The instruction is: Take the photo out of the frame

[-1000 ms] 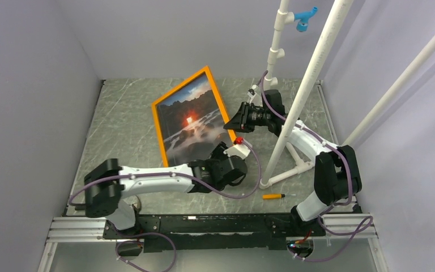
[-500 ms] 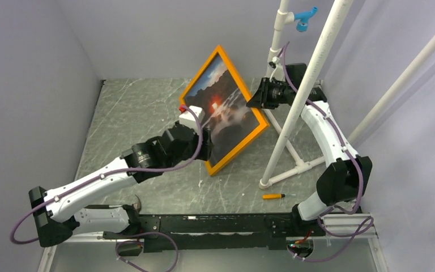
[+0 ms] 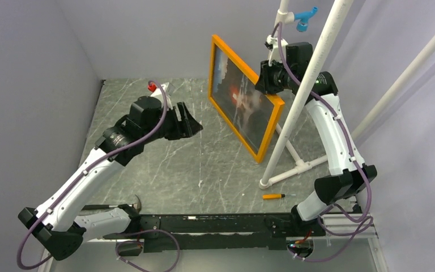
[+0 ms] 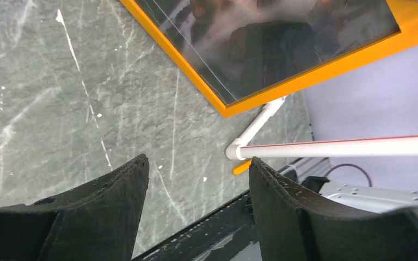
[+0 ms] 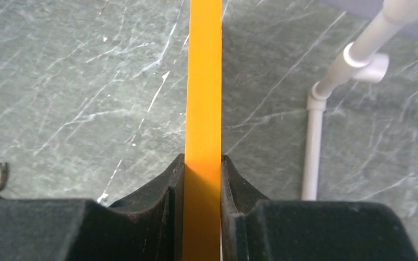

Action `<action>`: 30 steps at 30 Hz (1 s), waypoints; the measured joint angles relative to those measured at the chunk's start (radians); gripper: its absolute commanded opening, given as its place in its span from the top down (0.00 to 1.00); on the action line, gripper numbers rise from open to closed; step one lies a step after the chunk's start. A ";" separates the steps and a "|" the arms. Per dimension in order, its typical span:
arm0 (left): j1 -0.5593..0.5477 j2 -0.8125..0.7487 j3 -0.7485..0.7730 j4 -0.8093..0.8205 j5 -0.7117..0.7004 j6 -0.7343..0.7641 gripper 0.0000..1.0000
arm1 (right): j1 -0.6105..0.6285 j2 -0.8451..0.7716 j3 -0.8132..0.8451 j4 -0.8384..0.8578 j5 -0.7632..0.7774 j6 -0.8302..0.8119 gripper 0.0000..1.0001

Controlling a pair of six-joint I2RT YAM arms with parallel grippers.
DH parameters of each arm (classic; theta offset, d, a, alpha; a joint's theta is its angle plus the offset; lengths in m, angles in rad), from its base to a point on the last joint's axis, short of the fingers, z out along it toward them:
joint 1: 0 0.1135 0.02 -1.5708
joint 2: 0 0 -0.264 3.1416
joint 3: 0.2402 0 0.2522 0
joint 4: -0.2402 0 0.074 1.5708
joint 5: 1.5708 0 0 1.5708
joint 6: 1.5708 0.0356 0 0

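The orange frame (image 3: pixel 210 68) hangs in the air over the back of the table, tilted on edge, with the photo (image 3: pixel 241 96) still in it, its red sun showing behind the glazing. My right gripper (image 3: pixel 269 79) is shut on the frame's far edge; in the right wrist view the orange edge (image 5: pixel 204 81) runs straight up between the fingers (image 5: pixel 177 174) of the right gripper (image 5: pixel 203 160). My left gripper (image 3: pixel 195 127) is open and empty, left of the frame and apart from it. From the left wrist the frame's lower corner (image 4: pixel 305 81) and photo (image 4: pixel 261 49) sit above the left gripper (image 4: pixel 198 163).
A white PVC pipe stand (image 3: pixel 303 90) rises just right of the frame, its foot (image 3: pixel 286 170) on the marbled table. A small orange-handled screwdriver (image 3: pixel 273 196) lies near the front edge. Grey walls close in on the left, back and right.
The right arm has raised the frame off the table and turned it on edge. The left gripper has let go of the frame, opened and drawn back to the left.
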 measured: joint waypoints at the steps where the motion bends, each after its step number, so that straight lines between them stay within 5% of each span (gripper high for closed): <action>1: 0.024 0.002 0.000 0.002 0.031 -0.015 0.30 | 0.017 0.009 0.027 -0.011 0.023 -0.016 1.00; 5: 0.114 0.033 0.000 0.035 0.139 -0.094 0.30 | 0.095 0.018 0.047 -0.016 0.114 -0.058 1.00; 14: 0.321 0.188 0.008 0.116 0.395 -0.409 0.27 | 0.253 -0.084 -0.205 0.177 0.245 -0.124 1.00; 30: 0.210 0.567 0.414 0.196 0.285 -0.621 0.27 | 0.278 -0.159 -0.367 0.370 0.240 -0.131 1.00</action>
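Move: The right hand already pinches the orange frame's raised upper edge; the middle of that edge is about 5 cm ahead and 5 cm left of its grip. From the empty, open left hand that middle lies some 19 cm ahead and 14 cm to the right, nearly level. An upright white pipe stands roughly 27 cm ahead and 24 cm right of the left hand; the pipe stand's near elbow is about 10 cm back, 22 cm right and 30 cm below it. The left fingers, wide open throughout, come up around the frame's raised edge beyond the right grip, not yet closing; contact can't be seen. That hand travels about 15 cm forward, swinging right late on and ending slightly higher, as it rolls its left side down and tips downward. The right hand keeps its pinch and brings the frame some 6 cm left, slightly back and down, its fingers tilting up. ##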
